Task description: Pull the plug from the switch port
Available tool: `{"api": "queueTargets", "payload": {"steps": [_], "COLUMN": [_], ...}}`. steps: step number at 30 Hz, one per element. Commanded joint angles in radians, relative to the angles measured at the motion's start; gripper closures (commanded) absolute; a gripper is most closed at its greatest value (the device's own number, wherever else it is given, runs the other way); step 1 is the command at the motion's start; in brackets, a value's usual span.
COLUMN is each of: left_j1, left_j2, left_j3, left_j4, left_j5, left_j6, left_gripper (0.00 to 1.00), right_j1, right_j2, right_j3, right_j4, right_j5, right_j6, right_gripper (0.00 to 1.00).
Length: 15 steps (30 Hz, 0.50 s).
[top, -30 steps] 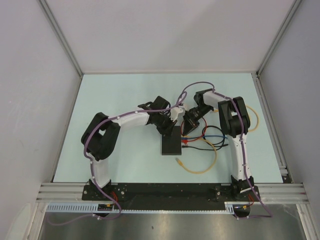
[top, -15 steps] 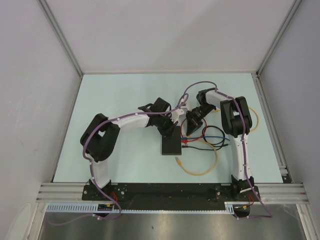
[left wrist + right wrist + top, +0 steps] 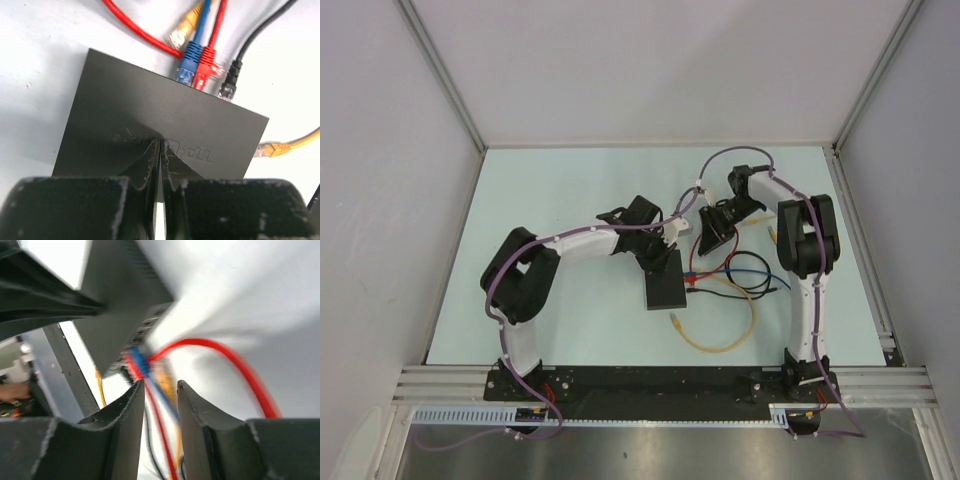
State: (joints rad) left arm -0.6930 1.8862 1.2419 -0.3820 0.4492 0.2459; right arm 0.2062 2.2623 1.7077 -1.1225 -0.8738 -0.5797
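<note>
The switch [image 3: 665, 293] [image 3: 125, 100] is a flat black box lying on the pale table. My left gripper [image 3: 665, 262] [image 3: 160, 142] is shut, with its tips pressed down on the switch's top. A blue plug [image 3: 189, 62], a red plug [image 3: 204, 67] and a black plug [image 3: 229, 85] sit in the sockets on its right edge. A yellow plug [image 3: 179, 35] lies loose just beyond them. My right gripper [image 3: 706, 245] [image 3: 161, 385] hovers behind and to the right of the switch [image 3: 117, 300]. Its jaws are apart, and blurred cables run behind the gap.
A second yellow plug [image 3: 677, 322] [image 3: 270, 148] lies free by the switch's near corner, and its cable loops across the table [image 3: 725, 343]. Black, red and blue cables [image 3: 750, 268] curl to the right of the switch. Grey walls and metal rails [image 3: 860, 250] enclose the table.
My right gripper has drawn back from the switch toward the far right and its jaws have opened. The left gripper and the switch have stayed put.
</note>
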Motion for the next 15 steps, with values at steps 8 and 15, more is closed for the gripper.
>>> {"api": "queueTargets", "payload": {"steps": [8,15], "left_j1": [-0.007,-0.005], "left_j2": [0.004,0.014], "left_j3": [-0.015,0.007], "left_j4": [-0.086,-0.075], "left_j5": [-0.032,-0.021], "left_j6": [0.033,0.024], "left_gripper": [0.90,0.89], "right_j1": [-0.102,-0.197], "right_j2": [-0.670,-0.732], "right_j3": [-0.362,-0.467], "right_j4": [0.113,-0.049], "right_j5": [0.234,0.267], "right_j6": [-0.102,-0.008], "right_gripper": [0.41,0.30]}}
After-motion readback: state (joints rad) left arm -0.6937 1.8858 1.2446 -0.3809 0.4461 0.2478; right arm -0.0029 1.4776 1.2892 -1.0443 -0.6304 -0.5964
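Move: The red plug at the switch's port side lies about 8 cm back from the right hand, 4 cm to its left and 2 cm lower. The blue plug sits about 1 cm ahead of that red plug and the black plug some 2 cm behind it; the switch's middle is about 7 cm back and 10 cm left of the hand. From the left hand, the red plug is roughly 6 cm right and 2 cm back, slightly lower. The right hand sweeps away from the switch, climbing about 12 cm, first nearly straight up and then also some 11 cm right and 5 cm back to above the black cable coil, its already parted fingers opening much wider and the wrist turning about 30 degrees so that they point more steeply down; the red cable seems to be drawn along as it leaves. The left hand stays put, its shut fingertips still resting on the switch's top. ##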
